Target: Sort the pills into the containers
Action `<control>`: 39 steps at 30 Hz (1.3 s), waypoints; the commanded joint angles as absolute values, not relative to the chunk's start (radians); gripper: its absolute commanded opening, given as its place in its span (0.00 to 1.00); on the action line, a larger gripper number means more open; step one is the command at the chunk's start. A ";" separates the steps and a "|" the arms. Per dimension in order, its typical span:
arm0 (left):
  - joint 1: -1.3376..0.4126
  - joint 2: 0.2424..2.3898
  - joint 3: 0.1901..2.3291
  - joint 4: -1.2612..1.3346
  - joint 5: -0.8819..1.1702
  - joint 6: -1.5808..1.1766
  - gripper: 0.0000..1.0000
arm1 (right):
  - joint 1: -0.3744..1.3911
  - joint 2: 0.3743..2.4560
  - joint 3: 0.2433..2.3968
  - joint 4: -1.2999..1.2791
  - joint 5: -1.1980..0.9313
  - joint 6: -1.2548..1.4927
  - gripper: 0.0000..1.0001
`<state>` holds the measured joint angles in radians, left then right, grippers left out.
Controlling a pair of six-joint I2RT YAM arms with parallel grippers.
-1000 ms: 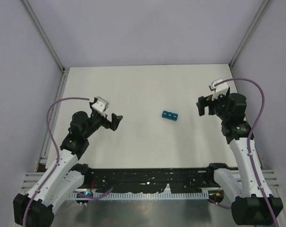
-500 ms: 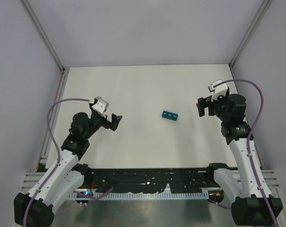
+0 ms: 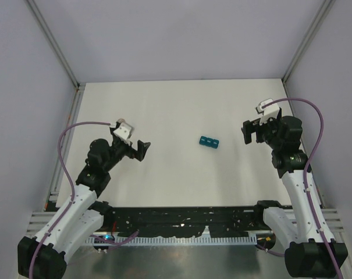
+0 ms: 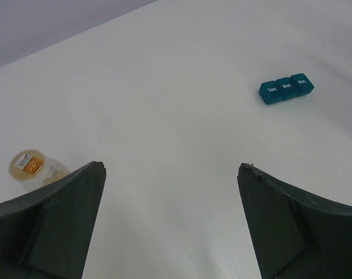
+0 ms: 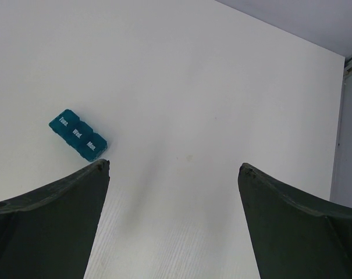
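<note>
The containers [image 3: 209,142] are a teal strip of three lidded squares lying mid-table, lids up, also seen in the left wrist view [image 4: 286,88] and the right wrist view [image 5: 78,135]. My left gripper [image 3: 142,149] hovers well to their left, open and empty [image 4: 171,167]. My right gripper [image 3: 245,131] hangs to their right, open with nothing between its fingers [image 5: 174,165]. A small clear vial [image 4: 30,168] with something tan-orange inside stands just left of my left finger. No separate pills can be made out.
White tabletop [image 3: 176,110] is bounded by grey walls at the back and both sides. A black cable rail [image 3: 181,221] runs along the near edge between the arm bases. The vial is hidden in the top view.
The left arm has settled very slightly back toward its base. The right arm and the containers have not moved, and both grippers stay open.
</note>
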<state>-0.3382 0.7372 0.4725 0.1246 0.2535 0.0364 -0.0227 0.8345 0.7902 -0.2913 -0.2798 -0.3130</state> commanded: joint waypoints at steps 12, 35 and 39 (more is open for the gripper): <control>-0.330 0.727 0.445 0.215 0.281 0.084 1.00 | -0.026 0.811 0.782 -0.232 -0.287 -0.336 0.95; -0.330 0.784 0.259 0.471 0.453 0.192 1.00 | -0.026 0.824 0.773 -0.232 -0.316 -0.339 0.95; -0.328 0.788 0.262 0.471 0.448 0.189 1.00 | -0.026 0.824 0.773 -0.233 -0.314 -0.342 0.95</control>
<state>-0.3336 0.7876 0.2333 0.4088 0.4561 0.1902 -0.0227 0.8307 0.7685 -0.2832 -0.3012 -0.3351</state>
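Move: The teal pill organizer lies about 17 cm ahead of my open, empty left hand and some 29 cm to its right, roughly 19 cm below it. The pill bottle stands about 20 cm ahead of that hand and 13 cm to its left, its middle some 17 cm lower. From my right hand, also open and empty, the organizer is about 12 cm ahead, 14 cm to the left and 22 cm down. I lower my left hand quickly by about 7 cm over the bare table, short of both the bottle and the organizer, easing it back and to the right by about 2 cm each, then let it come up roughly 1 cm. As it sinks I swing the fingers clockwise some 10 degrees, further off the bottle's side, and keep them wide open, touching nothing. ##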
